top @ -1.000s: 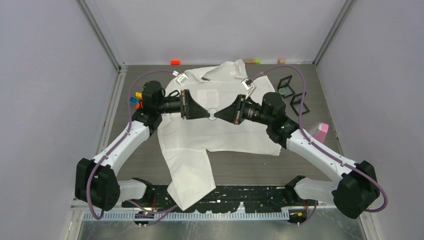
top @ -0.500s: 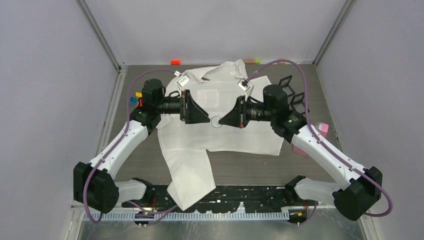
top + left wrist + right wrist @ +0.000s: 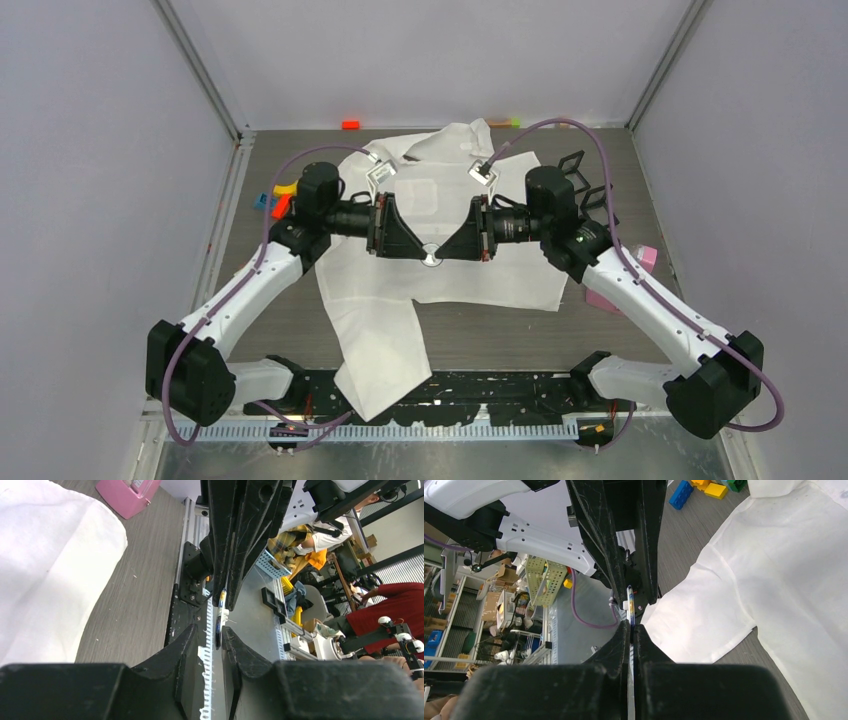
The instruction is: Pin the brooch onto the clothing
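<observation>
The clothing, a white shirt (image 3: 470, 270), lies spread on the table; it also shows in the wrist views as white fabric (image 3: 45, 555) (image 3: 774, 580). Both grippers meet tip to tip above its middle. The brooch (image 3: 430, 256) is a small round disc between them. My right gripper (image 3: 437, 254) (image 3: 632, 626) is shut on the brooch's (image 3: 629, 605) thin edge. My left gripper (image 3: 423, 252) (image 3: 209, 629) stands slightly open around the opposite side. The brooch (image 3: 218, 625) rests against one of its fingers, with a narrow gap to the other.
A pink box (image 3: 643, 258) (image 3: 127, 495) sits at the table's right edge. Black frames (image 3: 585, 185) stand behind the right arm. Coloured blocks (image 3: 278, 197) (image 3: 704, 490) lie left of the shirt, and an orange block (image 3: 350, 124) lies by the back wall.
Both grippers have carried the brooch towards the near side. The left jaws opened wide, then narrowed around the brooch. The right stayed shut on it.
</observation>
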You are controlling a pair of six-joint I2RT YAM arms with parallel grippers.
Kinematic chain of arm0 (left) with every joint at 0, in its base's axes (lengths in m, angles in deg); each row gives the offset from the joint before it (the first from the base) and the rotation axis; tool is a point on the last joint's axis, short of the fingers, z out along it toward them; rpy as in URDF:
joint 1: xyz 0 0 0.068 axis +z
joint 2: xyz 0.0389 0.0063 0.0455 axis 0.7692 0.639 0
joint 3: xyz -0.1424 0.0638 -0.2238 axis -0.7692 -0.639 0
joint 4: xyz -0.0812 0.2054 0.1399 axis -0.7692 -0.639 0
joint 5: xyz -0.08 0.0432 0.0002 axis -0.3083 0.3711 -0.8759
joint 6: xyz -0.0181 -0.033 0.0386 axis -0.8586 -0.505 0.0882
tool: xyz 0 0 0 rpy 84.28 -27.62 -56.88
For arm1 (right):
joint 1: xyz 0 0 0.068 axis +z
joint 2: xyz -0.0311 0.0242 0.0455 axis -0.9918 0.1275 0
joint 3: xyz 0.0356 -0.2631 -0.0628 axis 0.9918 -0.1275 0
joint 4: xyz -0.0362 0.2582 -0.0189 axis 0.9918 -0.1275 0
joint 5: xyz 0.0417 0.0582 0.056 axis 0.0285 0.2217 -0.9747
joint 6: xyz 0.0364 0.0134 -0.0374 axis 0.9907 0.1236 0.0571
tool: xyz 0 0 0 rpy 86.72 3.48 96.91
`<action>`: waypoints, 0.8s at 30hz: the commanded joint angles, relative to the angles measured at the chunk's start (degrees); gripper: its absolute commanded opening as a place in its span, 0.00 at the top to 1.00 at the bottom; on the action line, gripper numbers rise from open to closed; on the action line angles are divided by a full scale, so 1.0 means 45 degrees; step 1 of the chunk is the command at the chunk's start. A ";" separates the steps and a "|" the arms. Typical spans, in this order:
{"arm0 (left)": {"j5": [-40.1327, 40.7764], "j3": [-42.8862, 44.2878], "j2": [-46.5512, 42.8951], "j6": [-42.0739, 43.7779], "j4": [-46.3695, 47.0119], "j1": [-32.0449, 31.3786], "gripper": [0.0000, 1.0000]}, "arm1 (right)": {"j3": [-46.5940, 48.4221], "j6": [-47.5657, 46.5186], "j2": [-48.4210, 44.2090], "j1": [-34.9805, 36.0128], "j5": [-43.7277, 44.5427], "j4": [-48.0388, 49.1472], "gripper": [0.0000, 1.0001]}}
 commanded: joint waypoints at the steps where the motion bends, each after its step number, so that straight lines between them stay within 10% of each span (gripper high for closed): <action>1: -0.0469 0.0550 0.0028 0.0171 -0.0077 -0.0167 0.74 | 0.0646 0.0096 0.0079 -0.0008 -0.0471 0.0479 0.99; 12: -0.0338 0.0534 0.0059 0.0400 -0.0135 -0.0550 1.00 | 0.0739 -0.0141 0.0164 -0.0003 0.0169 -0.0028 0.98; 18: 0.2553 0.1183 -0.0520 0.3009 -0.3294 -0.0295 1.00 | 0.0752 -0.0469 0.0158 -0.0003 0.3180 -0.0878 0.41; 24: 0.7288 0.0604 -0.0905 0.2259 -0.3879 0.0984 1.00 | 0.0388 0.0815 0.1110 0.0218 0.5384 -0.0238 0.31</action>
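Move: The brooch sits in the right hand's shut fingertips, its middle about 2 cm to the left of that hand and level with it. From the left hand it is some 2 cm to the right, at the same height, its near edge between that hand's parted fingers. The clothing's body lies roughly 27 cm below, its middle about 5 cm ahead and 4 cm right of the left hand; its pocket patch is some 12 cm ahead and 1 cm left. The left fingers pinch the near edge of the brooch while the right hand keeps its grip; only then do the right fingers open wide and let go. The left hand, after creeping about 1 cm back, swings forward and leftward, sinking about 2 cm and turning about 15 degrees counter-clockwise with the brooch. The right hand goes forward about 5 cm and down 3 cm, turning some 15 degrees clockwise. ##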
